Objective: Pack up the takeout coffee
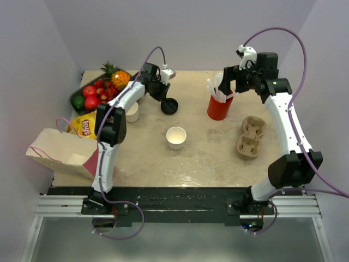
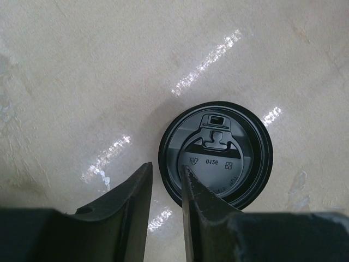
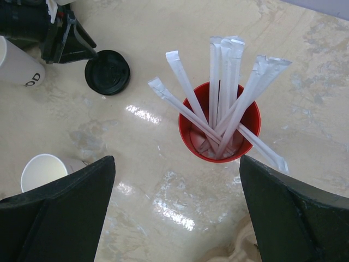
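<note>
The white paper cup (image 1: 176,137) stands upright and open-topped mid-table, also low left in the right wrist view (image 3: 42,170). Its black lid (image 1: 169,106) lies flat on the table behind it. In the left wrist view my left gripper (image 2: 165,168) straddles the left rim of the lid (image 2: 218,155). One finger (image 2: 196,207) is over the lid's inside, the other outside, with a narrow gap between them. My right gripper (image 3: 177,161) hangs wide open and empty above the table, just in front of the red cup.
Red cup of wrapped straws (image 1: 220,106) back right. Pulp cup carrier (image 1: 251,136) on the right. A second white cup (image 1: 131,112) stands left of the lid. Paper bag (image 1: 60,153), chips bag (image 1: 83,125) and fruit tray (image 1: 98,90) line the left side.
</note>
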`<move>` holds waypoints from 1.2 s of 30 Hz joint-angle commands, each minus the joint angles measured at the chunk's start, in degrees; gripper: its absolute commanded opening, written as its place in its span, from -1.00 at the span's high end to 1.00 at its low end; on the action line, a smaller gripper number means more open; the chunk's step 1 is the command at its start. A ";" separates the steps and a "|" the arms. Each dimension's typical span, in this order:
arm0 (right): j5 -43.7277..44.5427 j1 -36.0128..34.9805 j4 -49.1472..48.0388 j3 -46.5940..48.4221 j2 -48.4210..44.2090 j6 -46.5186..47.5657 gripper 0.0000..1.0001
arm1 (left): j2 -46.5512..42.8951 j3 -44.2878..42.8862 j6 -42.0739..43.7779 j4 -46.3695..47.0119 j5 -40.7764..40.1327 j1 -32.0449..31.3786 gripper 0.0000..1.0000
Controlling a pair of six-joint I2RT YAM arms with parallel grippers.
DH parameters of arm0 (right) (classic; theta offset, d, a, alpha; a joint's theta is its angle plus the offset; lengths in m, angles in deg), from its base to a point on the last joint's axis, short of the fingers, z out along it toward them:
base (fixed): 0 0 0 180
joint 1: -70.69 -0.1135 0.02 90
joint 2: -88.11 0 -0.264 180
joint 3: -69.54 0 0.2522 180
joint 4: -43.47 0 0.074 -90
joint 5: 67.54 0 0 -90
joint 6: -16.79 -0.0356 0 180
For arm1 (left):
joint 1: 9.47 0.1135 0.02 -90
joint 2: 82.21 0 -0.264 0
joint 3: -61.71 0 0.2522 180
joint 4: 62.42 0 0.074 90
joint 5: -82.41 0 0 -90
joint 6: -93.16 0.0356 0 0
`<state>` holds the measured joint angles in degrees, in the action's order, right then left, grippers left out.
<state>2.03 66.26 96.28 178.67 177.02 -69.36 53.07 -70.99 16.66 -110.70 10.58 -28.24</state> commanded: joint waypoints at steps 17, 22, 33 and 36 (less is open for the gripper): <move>0.21 0.30 -1.87 0.60 -0.92 -0.43 -0.98 | 1.47 -2.97 -1.19 -0.19 0.46 0.57 0.47; 0.21 0.30 -1.87 0.60 -0.75 -0.52 -0.98 | 1.48 -3.06 -1.10 -0.11 0.55 0.66 0.55; 0.21 0.30 -2.13 1.04 -0.22 -0.61 -0.98 | 1.65 -3.06 -0.67 -0.37 0.28 0.92 0.77; 0.12 0.30 -2.13 0.87 -0.14 -0.61 -0.98 | 1.39 -3.06 -0.58 -0.19 0.28 1.01 0.84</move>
<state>2.03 66.26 96.19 178.67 177.02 -69.38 54.78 -71.53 16.18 -111.51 10.58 -27.89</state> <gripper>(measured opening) 0.989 0.096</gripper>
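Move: The black lid lies flat just beside the left fingertips: its middle is about 3 cm back, 4 cm to the right and 3 cm below. From that hand, one white cup stands some 15 cm left and 6 cm back, the nearer white cup about 20 cm back and 6 cm right, and the red straw cup about 28 cm right and 4 cm back. The idle right hand has the lid some 8 cm ahead, 27 cm left and 26 cm below. Slowly down by about 1.5 cm, with hardly any sideways travel, the left hand settles at the far-left rim of the black lid, its fingers still slanting forward and to the right. They close from about a third open to nearly shut beside the rim, without taking the lid between them; whether the tips touch it can't be made out. ##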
